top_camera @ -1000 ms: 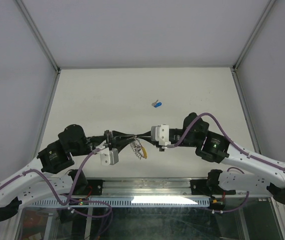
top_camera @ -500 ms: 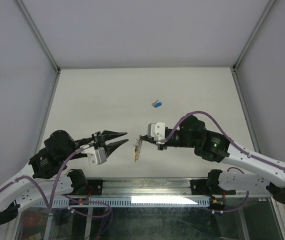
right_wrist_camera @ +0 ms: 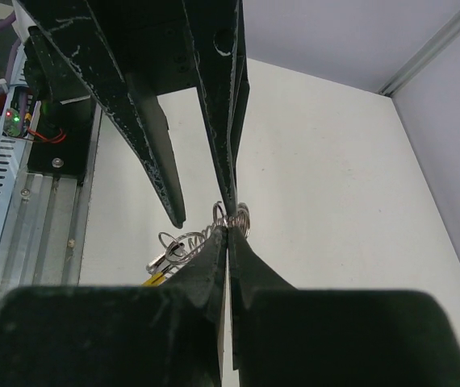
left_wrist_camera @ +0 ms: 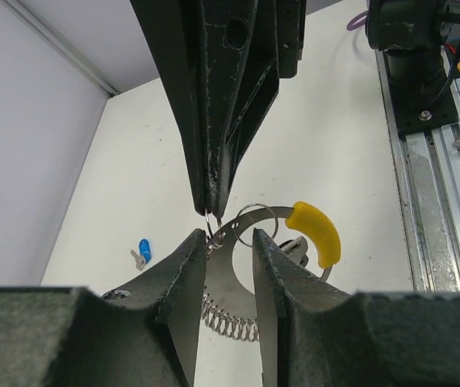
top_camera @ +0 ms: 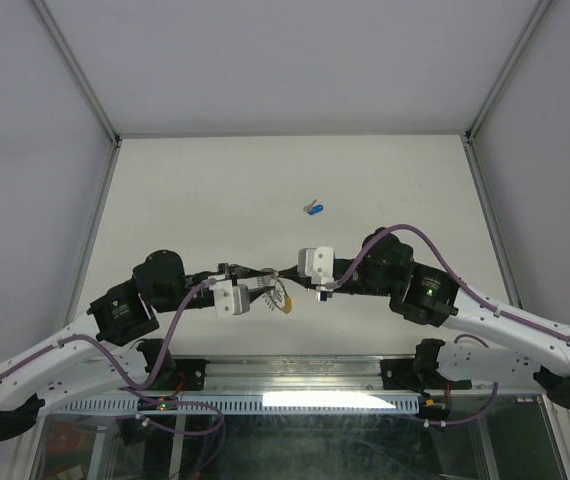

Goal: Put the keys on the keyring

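The keyring (top_camera: 278, 296), a silver coil and flat band with a yellow segment (left_wrist_camera: 315, 234), hangs in the air over the table's near part. My right gripper (top_camera: 285, 273) is shut on a small loop at its top (right_wrist_camera: 232, 219). In the left wrist view my left gripper (left_wrist_camera: 228, 242) stands open, its fingers (left_wrist_camera: 183, 278) on either side of the flat band, the left tip touching the small loop. A small silver piece, perhaps a key (left_wrist_camera: 296, 244), hangs behind the yellow segment. The blue-headed key (top_camera: 314, 208) lies alone on the table farther back.
The white table (top_camera: 195, 190) has grey walls at the back and both sides. A metal rail with cables (top_camera: 295, 385) runs along the near edge between the arm bases.
Half a second ago my left arm had drawn back to the left, leaving the keyring hanging from the right gripper. It has come back, jaws wider, around the ring. The right gripper stayed shut.
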You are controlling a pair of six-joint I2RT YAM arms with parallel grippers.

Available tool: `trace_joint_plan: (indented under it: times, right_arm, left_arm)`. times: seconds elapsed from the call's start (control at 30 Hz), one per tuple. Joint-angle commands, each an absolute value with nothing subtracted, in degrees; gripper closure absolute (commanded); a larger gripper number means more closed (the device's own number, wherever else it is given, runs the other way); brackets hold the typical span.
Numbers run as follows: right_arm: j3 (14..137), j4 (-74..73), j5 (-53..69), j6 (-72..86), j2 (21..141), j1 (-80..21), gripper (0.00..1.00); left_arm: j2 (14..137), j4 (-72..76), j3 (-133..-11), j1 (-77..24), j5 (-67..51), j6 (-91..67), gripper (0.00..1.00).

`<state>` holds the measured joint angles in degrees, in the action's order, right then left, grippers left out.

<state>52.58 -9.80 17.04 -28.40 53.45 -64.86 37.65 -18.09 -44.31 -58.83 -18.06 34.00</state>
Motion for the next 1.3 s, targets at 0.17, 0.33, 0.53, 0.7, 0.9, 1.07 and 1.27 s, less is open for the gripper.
trace_joint_plan:
  times: [0.17, 0.33, 0.53, 0.7, 0.9, 1.07, 1.27]
  right_arm:
    - [52.0, -4.0, 18.9, -29.9, 51.9, -65.0, 1.00]
    - [51.8, -3.5, 19.3, -30.1, 51.8, -65.1, 1.00]
    - [51.4, -3.3, 19.8, -30.1, 51.4, -65.1, 1.00]
    - [50.7, -3.1, 20.7, -30.5, 50.9, -65.2, 1.00]
    - [49.5, -2.8, 21.5, -32.2, 49.7, -65.3, 0.93]
    - [48.2, -4.2, 18.7, -34.5, 48.1, -65.2, 0.79]
    - [48.2, -6.2, 17.7, -35.5, 48.5, -65.2, 0.78]
  left_arm:
    - [38.3, -16.1, -45.3, -58.8, -16.7, 33.3, 0.74]
    - [39.3, -16.1, -45.9, -58.8, -16.6, 33.6, 0.83]
    - [39.7, -16.1, -46.0, -58.8, -16.0, 33.6, 0.86]
    - [39.9, -16.2, -46.4, -58.8, -15.3, 33.7, 1.00]
    - [39.3, -16.2, -46.2, -58.8, -15.5, 34.9, 1.00]
    - [38.6, -16.3, -46.2, -58.8, -15.9, 35.3, 1.00]
    - [38.1, -16.3, -46.3, -58.8, -16.5, 35.4, 1.00]
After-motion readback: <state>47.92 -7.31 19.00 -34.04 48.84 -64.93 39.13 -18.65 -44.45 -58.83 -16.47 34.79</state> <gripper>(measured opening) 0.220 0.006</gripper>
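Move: The keyring's end, still pinched in the right hand's shut fingers, lies about 1 cm ahead of the open left hand, level sideways and 1 cm below. From the left hand, the yellow sleeve hangs some 5 cm back, 3 cm right and 3 cm lower; the hanging key about 3 cm back, 2 cm right and 3 cm lower. For the right hand, that end is right at its fingertips, about 1 cm left, level ahead. Left hand dips about 1 cm, pinching the keyring's end; right hand then lets go, backing off rightward. ##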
